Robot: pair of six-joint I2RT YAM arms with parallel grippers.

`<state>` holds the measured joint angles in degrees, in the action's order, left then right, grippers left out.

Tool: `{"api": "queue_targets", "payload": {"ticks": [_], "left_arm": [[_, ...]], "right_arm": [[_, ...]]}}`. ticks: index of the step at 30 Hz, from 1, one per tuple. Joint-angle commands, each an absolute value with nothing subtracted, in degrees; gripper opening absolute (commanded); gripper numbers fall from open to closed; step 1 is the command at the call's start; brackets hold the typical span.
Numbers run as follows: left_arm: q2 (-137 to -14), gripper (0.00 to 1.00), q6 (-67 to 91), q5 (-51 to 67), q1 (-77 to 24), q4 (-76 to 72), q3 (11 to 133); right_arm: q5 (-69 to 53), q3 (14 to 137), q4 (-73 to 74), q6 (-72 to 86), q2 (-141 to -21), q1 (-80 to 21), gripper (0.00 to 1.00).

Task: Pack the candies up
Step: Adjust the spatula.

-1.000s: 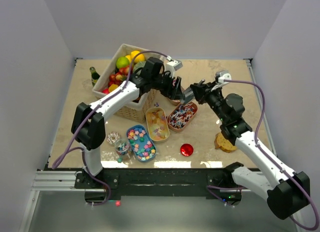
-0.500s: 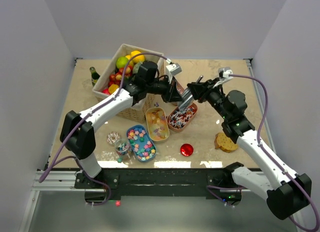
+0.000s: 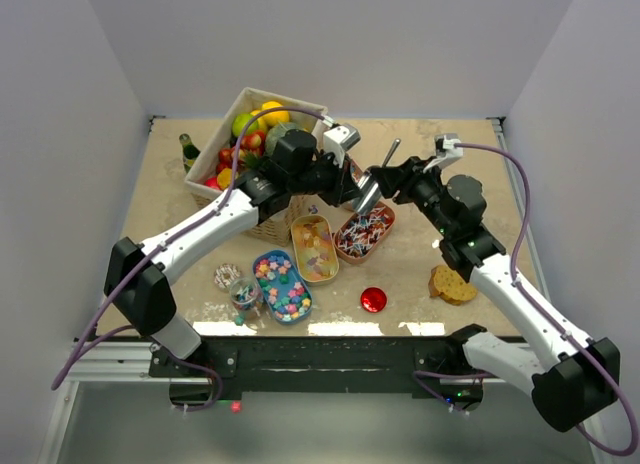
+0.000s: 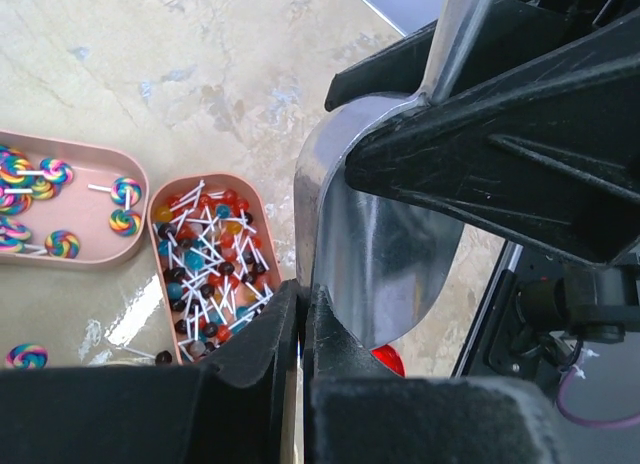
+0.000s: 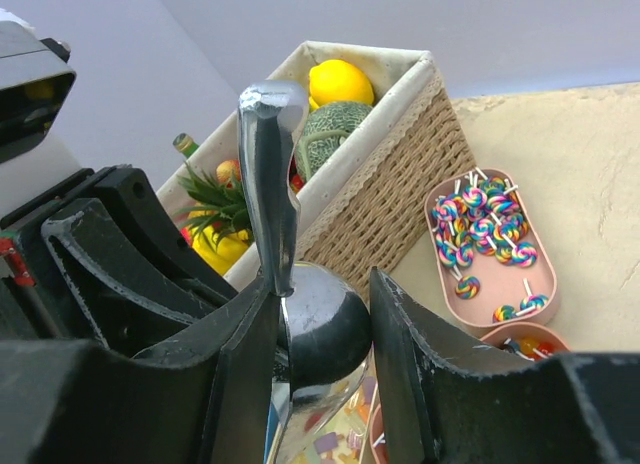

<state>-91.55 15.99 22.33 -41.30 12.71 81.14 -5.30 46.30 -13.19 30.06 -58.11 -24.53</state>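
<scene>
A metal scoop (image 3: 368, 192) hangs in the air between both arms, above the candy trays. My left gripper (image 3: 352, 189) is shut on the scoop's thin rim (image 4: 318, 234). My right gripper (image 3: 386, 178) is open, its fingers (image 5: 400, 324) standing either side of the scoop's round back (image 5: 325, 329) and handle (image 5: 270, 184). The candies lie in oval trays below: pastel pieces in a blue tray (image 3: 282, 284), orange-yellow gummies in a yellow tray (image 3: 314, 248), small stick sweets in a pink tray (image 3: 364, 232) (image 4: 205, 269). Swirl lollipops fill another pink tray (image 5: 490, 239) (image 4: 60, 214).
A wicker basket (image 3: 255, 219) of toy fruit stands at the back left, close behind the left arm, with a green bottle (image 3: 188, 150) beside it. A doughnut (image 3: 228, 276), a small jar (image 3: 245, 294), a red disc (image 3: 373, 299) and a cookie (image 3: 452, 284) lie near the front.
My left gripper reached the scoop and shut on its rim. My right gripper's jaws have widened around the scoop. The scoop has risen slightly and its handle points more upright.
</scene>
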Motion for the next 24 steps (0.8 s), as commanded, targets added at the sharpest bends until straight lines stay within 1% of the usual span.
{"api": "queue_targets", "payload": {"ticks": [1, 7, 10, 13, 14, 17, 18, 20, 24], "left_arm": [[-89.56, 0.0, 16.17, 16.09, -42.27, 11.86, 83.05], [-89.91, 0.0, 16.08, 10.21, -42.45, 14.5, 83.5], [-90.7, 0.0, 16.08, 9.49, -42.45, 15.55, 84.2], [-91.32, 0.0, 16.0, 9.93, -42.45, 16.17, 84.81], [-91.41, 0.0, 16.0, 10.28, -42.45, 16.26, 84.99], [-91.76, 0.0, 15.47, 12.74, -42.45, 16.87, 85.51], [-92.02, 0.0, 15.38, 13.61, -42.45, 17.14, 86.13], [-92.2, 0.0, 14.59, 15.73, -42.45, 18.1, 87.09], [-91.67, 0.0, 14.15, 17.14, -42.45, 18.02, 87.19]], "right_arm": [[-4.57, 47.55, -15.29, 32.78, -58.27, -24.87, 0.41], [-6.24, 47.37, -19.95, 33.58, -58.27, -24.87, 0.4], [-7.91, 47.37, -20.83, 32.96, -58.27, -24.87, 0.4], [-9.14, 47.02, -21.18, 31.82, -57.75, -24.87, 0.46], [-9.31, 46.85, -21.09, 30.6, -57.48, -24.87, 0.49], [-9.4, 46.93, -20.04, 27.96, -56.17, -24.79, 0.56], [-8.88, 46.85, -19.6, 27.34, -55.81, -24.87, 0.67], [-7.83, 47.37, -17.94, 25.67, -55.2, -24.87, 0.7], [-8.0, 47.9, -18.28, 25.84, -56.25, -24.79, 0.7]]}}
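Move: The left hand already pinches the spatula's scoop by its edge, the scoop's middle some 3 cm to its right and 2 cm higher. From the right hand, which straddles the top of the scoop, that middle is about 1 cm ahead, 2 cm left and 3 cm below. Roughly 24 cm beneath the left hand, the red lollipop tray lies some 9 cm ahead and 5 cm right, the gummy tray about 4 cm ahead and 8 cm left. The left hand keeps its shut pinch on the edge of the spatula's scoop and stays nearly in place, turning only some 5 degrees, while the right hand at first barely moves with its fingers still on the upper scoop. Then the right fingers spread from under half open to about two thirds and let go of the metal, and the right hand rises about 2.5 cm while easing back slightly, tipping its fingers a little upward. ##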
